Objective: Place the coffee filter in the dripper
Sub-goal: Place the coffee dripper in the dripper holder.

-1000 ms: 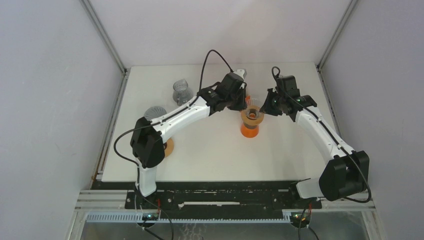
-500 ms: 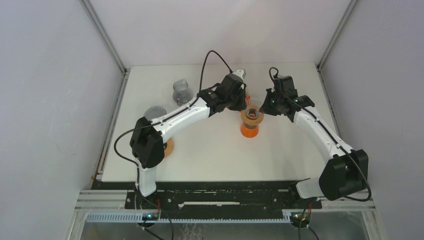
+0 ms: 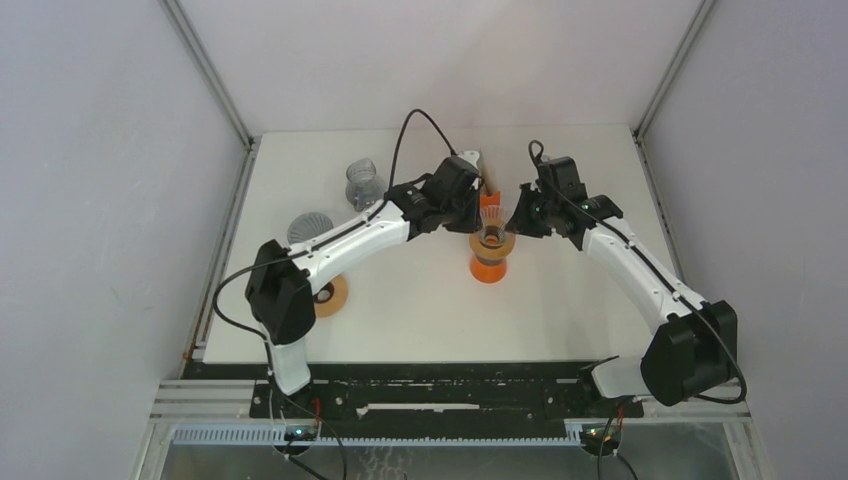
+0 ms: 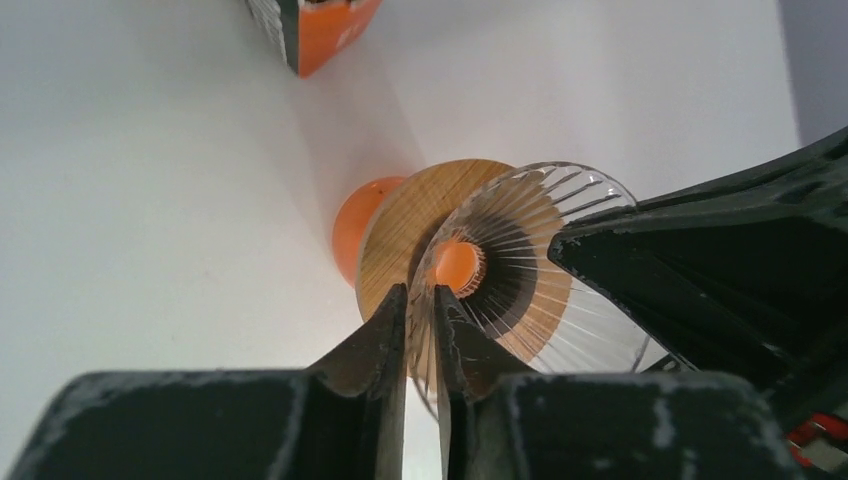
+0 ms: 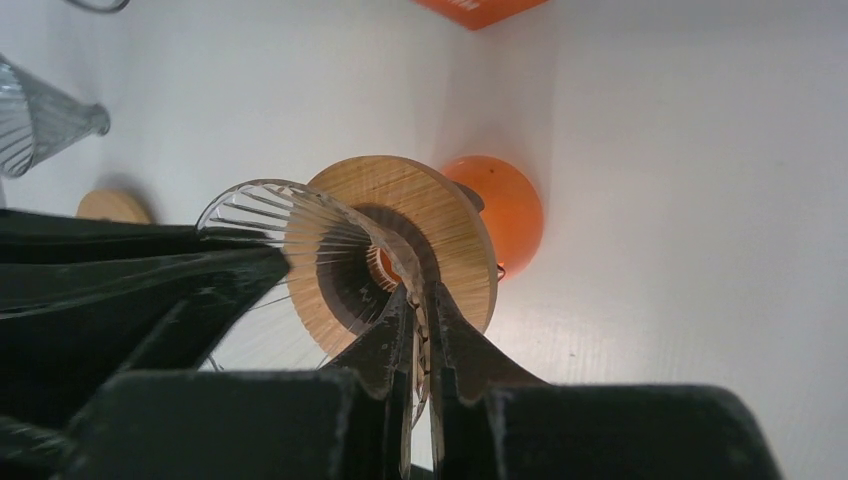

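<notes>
The dripper (image 3: 490, 240) is a clear ribbed glass cone in a wooden collar. It stands on an orange base (image 3: 488, 268) at the table's middle. My left gripper (image 3: 477, 218) reaches it from the left, my right gripper (image 3: 517, 222) from the right. In the left wrist view the fingertips (image 4: 420, 292) pinch the cone's thin rim (image 4: 520, 260), with the base (image 4: 350, 225) behind. The right wrist view shows the same on the opposite rim (image 5: 330, 250), fingertips (image 5: 417, 290) shut on the wall. The coffee filter is hidden from me in these views.
An orange box (image 3: 488, 203) stands just behind the dripper. At the left are a second glass cone (image 3: 310, 226), a loose wooden ring (image 3: 330, 296) and a glass jug (image 3: 363, 183). Walls close in the table on three sides.
Both grippers and the dripper on its base have shifted a little to the left and nearer. The orange box behind shows more. The left fingers have eased slightly.
</notes>
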Tool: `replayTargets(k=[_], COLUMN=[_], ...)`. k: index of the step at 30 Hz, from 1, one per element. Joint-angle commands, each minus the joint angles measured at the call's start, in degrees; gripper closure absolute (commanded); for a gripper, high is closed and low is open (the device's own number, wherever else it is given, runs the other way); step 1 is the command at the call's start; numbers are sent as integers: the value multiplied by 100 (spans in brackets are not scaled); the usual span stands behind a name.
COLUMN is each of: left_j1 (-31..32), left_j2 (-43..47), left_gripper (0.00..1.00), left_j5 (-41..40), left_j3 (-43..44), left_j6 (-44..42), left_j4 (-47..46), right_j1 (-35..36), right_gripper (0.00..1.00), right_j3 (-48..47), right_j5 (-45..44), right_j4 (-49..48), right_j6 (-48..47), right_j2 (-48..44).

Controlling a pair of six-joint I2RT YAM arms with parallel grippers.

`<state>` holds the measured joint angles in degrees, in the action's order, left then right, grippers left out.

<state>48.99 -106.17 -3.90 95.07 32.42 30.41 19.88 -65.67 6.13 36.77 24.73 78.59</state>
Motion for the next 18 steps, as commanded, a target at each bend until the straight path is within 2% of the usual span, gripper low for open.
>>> replayTargets(k=[1, 4, 8, 18], left_j1=[348, 339, 282, -20], left_j2=[-236, -200, -26, 839], left_gripper=[78, 65, 54, 36], left_j5=[651, 575, 494, 222], left_j3=[-342, -315, -441, -1012], left_j6=[-89, -59, 74, 357], left_j4=[986, 978, 794, 276], right_j1=[354, 358, 329, 295], right_gripper=[98, 95, 93, 84], right_j3=[362, 357, 363, 350], right_j5=[640, 579, 411, 382], right_j4=[747, 726, 765, 716], right_j6=[-31, -6, 1, 35], right_j2=[432, 427, 363, 139])
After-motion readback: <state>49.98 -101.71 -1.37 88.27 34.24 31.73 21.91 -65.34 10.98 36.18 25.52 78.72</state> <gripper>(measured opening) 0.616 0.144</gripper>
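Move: The clear dripper stands between my hands, already down in the ring of the wooden dripper holder. The holder's middle is about 4 cm to the right of my left hand, 1 cm ahead and 5 cm below. From my right hand it is some 4 cm left, 1 cm ahead and 4 cm below. The orange carafe is directly beneath the holder, about 12 cm below my left hand, and the filter box stands roughly 18 cm beyond the carafe, almost straight out. My left hand lets go of the dripper's rim, spreading its fingers well open as it draws back about 3.5 cm, sinking a little and drifting left. Meanwhile my right hand keeps its pinch on the right side of the rim and carries it about 2.5 cm left and 1 cm back, then almost stops, its squeeze easing at the end. ##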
